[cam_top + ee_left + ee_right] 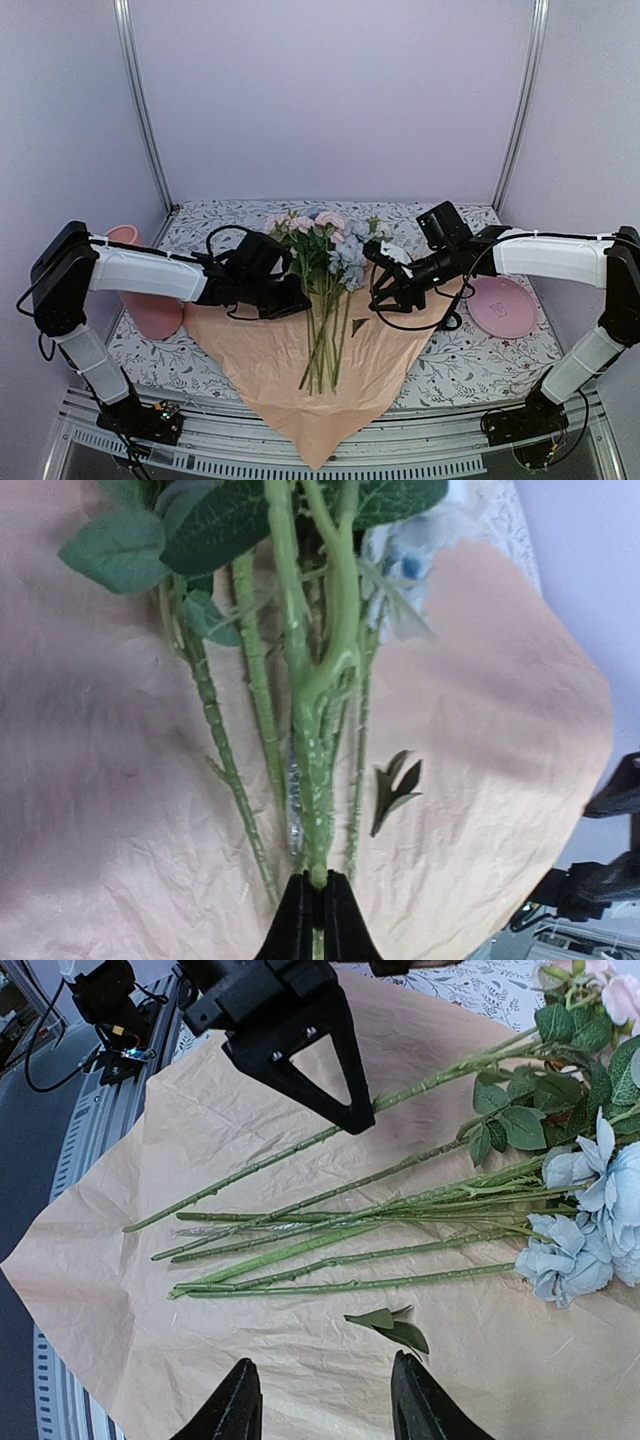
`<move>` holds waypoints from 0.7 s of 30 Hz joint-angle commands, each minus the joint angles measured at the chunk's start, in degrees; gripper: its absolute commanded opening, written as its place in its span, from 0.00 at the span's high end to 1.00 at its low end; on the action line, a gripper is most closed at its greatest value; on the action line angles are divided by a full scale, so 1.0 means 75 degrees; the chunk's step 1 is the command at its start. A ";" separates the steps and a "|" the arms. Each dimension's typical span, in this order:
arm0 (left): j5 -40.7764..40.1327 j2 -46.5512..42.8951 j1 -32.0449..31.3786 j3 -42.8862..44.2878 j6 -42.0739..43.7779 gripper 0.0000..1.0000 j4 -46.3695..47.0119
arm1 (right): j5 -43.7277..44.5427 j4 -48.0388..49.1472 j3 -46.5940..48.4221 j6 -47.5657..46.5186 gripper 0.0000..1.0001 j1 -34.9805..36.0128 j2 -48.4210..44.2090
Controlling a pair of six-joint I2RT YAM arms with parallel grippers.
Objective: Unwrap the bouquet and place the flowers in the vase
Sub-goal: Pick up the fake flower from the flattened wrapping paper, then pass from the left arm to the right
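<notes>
The bouquet's wrap lies unfolded as a peach-orange paper sheet (262, 365) (150, 1290). The flowers (328, 245), pink, blue and cream, lie on it with their stems (330, 1230) fanned toward the near edge. My left gripper (318, 882) is shut on one green stem (312, 730) and sits at the left side of the bunch (303, 303). The right gripper (322, 1372) stands open well above the paper, beside the stems, with nothing between its fingers. The pink vase (155, 315) stands at the far left, partly hidden behind my left arm.
A flat pink plate (500, 306) lies at the right, below the right arm. A loose dark leaf (390, 1326) rests on the paper just ahead of the right fingers. The floral tablecloth (470, 365) shows around the sheet.
</notes>
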 commanded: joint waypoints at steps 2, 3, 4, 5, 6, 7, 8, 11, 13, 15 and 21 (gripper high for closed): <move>-0.0029 -0.0967 0.0070 -0.0525 -0.0164 1.00 0.1483 | -0.0364 0.0079 0.0166 0.0476 0.49 -0.0041 0.0053; 0.0024 -0.1046 0.0053 -0.0595 -0.0067 1.00 0.1852 | -0.0535 0.0073 0.0231 0.0611 0.46 -0.0086 0.0069; 0.0046 -0.1112 0.0019 -0.0644 0.0040 1.00 0.2198 | -0.0754 0.0072 0.0307 0.0880 0.41 -0.0126 0.0099; 0.0056 -0.1145 -0.0011 -0.0679 0.0217 1.00 0.2581 | -0.1038 0.0072 0.0404 0.1094 0.39 -0.0174 0.0146; 0.0015 -0.1167 -0.0061 -0.0697 0.0358 1.00 0.3073 | -0.1335 0.0072 0.0539 0.1231 0.36 -0.0211 0.0214; -0.0082 -0.1180 -0.0116 -0.0711 0.0487 1.00 0.3429 | -0.1652 0.0066 0.0688 0.1470 0.34 -0.0226 0.0319; -0.0194 -0.1186 -0.0187 -0.0737 0.0643 1.00 0.3861 | -0.2035 0.0030 0.0849 0.1609 0.31 -0.0229 0.0452; -0.0424 -0.1125 -0.0420 -0.0729 0.1168 1.00 0.5015 | -0.2992 0.0032 0.1257 0.2164 0.27 -0.0229 0.1067; -0.0451 -0.1055 -0.0514 -0.0598 0.1466 1.00 0.5434 | -0.3472 0.0020 0.1480 0.2491 0.26 -0.0229 0.1499; -0.0524 -0.1019 -0.0612 -0.0479 0.1677 1.00 0.5683 | -0.3782 0.0026 0.1627 0.2704 0.24 -0.0229 0.1808; -0.0423 -0.0890 -0.0750 -0.0388 0.1838 1.00 0.6195 | -0.4496 0.0466 0.1512 0.2884 0.29 -0.0218 0.2034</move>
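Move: My left hand already pinches the picked flower's stem just above the paper. My open right gripper waits about 15 cm to its right, some 3 cm nearer the base and 6 cm higher; from my right hand the held stem lies the opposite way. The loose leaf sprig is 12 cm right, 3 cm back and 5 cm below my left hand; the blue flowers are 9 cm right, 11 cm ahead and slightly lower. I keep my left fingers shut on the stem and swing the flower upright, lifting about 18 cm, drifting some 5 cm right over the bunch and tipping those fingers well up from their steep downward point. Meanwhile I bring my right hand about 5 cm left towards the stem's lower part, arching up and partly down again, opening wider and rolling some 30 degrees; I see no clear touch there yet. ##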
